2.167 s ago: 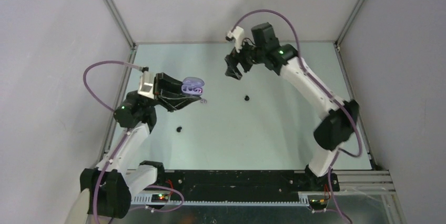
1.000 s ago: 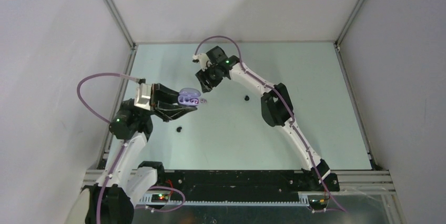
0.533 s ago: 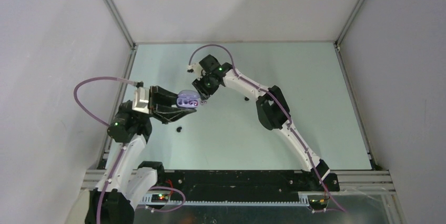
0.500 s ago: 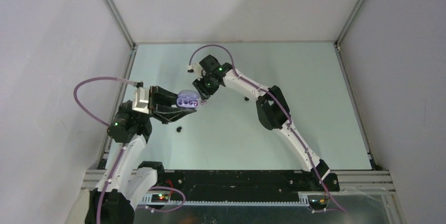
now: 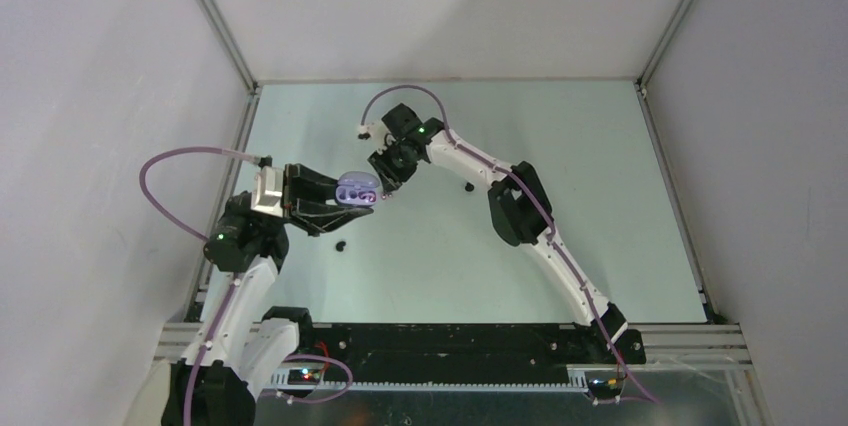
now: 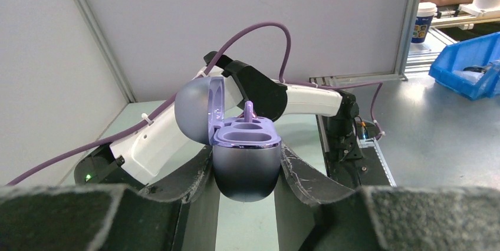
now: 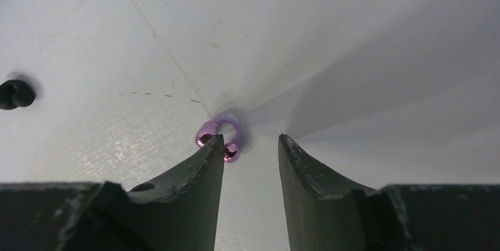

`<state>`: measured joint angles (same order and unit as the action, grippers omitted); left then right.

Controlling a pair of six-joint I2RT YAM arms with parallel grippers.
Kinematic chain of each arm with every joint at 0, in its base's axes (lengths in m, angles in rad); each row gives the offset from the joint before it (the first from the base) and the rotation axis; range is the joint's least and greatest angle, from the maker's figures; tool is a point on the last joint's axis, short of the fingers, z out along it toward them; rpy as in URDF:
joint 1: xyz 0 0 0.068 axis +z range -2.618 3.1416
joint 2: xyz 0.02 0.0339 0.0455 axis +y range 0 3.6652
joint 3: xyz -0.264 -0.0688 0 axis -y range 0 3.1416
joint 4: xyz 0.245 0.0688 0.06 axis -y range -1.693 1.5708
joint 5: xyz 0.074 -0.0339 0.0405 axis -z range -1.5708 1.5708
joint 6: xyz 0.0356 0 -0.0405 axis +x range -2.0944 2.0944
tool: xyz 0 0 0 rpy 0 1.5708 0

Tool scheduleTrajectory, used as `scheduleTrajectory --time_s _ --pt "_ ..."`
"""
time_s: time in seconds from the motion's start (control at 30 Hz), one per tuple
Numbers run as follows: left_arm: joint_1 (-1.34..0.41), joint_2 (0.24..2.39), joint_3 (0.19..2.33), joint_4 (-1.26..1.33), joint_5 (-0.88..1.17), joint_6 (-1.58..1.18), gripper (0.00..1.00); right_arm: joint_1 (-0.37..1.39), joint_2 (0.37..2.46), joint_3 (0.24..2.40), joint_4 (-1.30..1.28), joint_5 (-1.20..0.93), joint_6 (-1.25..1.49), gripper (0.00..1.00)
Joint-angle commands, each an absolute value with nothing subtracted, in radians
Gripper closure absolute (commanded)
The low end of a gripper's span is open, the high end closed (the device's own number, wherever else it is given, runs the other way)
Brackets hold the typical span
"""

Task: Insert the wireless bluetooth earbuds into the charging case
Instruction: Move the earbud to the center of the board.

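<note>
My left gripper (image 6: 244,158) is shut on the charging case (image 6: 244,165), a rounded grey-lilac shell held upright above the table with its lid (image 6: 199,109) tipped open. A small lilac stem (image 6: 248,110) rises at the case's far well. In the top view the case (image 5: 357,189) sits at the tips of the left gripper (image 5: 345,198). My right gripper (image 7: 250,139) stands open, pointing down at the table right next to the case. A lilac earbud (image 7: 219,139) lies on the table at its left fingertip, not between the fingers. Two black earbuds (image 5: 341,244) (image 5: 468,186) lie loose.
The right arm's white link (image 6: 306,99) and purple cable (image 6: 277,33) pass close behind the held case. One black earbud (image 7: 15,93) shows at the far left of the right wrist view. Grey walls and aluminium posts (image 5: 215,21) bound the pale green table (image 5: 560,126).
The right arm swung from the back of the table down to the lilac earbud beside the case, and its jaws have narrowed. The left arm drew slightly left and still holds the case.
</note>
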<state>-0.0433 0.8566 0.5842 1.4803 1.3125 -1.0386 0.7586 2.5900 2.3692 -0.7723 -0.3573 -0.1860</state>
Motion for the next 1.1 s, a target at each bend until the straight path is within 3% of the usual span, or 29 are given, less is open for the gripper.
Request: scheduleTrajectory --time_s 0.0,0.43,0.8,1.07 --pt "-0.032 0.851 0.577 1.533 1.305 -1.038 1.0 0.78 2.589 2.361 -0.798 -0.405 -0.22 0.56" --pt "-0.031 0.852 0.576 1.532 1.306 -1.039 1.0 0.803 2.575 2.294 -0.803 -0.389 -0.265 0.56" --pt "-0.031 0.854 0.577 1.531 1.304 -1.039 1.0 0.808 2.503 2.191 -0.769 -0.391 -0.285 0.85" --pt "-0.017 0.853 0.569 1.53 1.288 -1.032 1.0 0.791 2.435 2.2 -0.786 -0.342 -0.287 0.9"
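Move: About 2 cm back from the open right fingertips, 1 cm to their left and 1 cm lower, the purple earbud lies on the board. One black earbud is roughly 15 cm back and 11 cm left of the right hand; the other is about 16 cm to its right, level with it. From the left hand, high up with the open case, the purple earbud is some 22 cm ahead, 3 cm right and 35 cm down. Drawing back towards the base just above the board, the right hand travels about 3.5 cm, sinking slightly and turning some 8 degrees counter-clockwise. It pauses after the first 2 cm with the fingers open, then they close during the rest of the way and pinch one rounded end of the purple earbud between the tips. The left hand stays still, keeping its hold on the open case. ##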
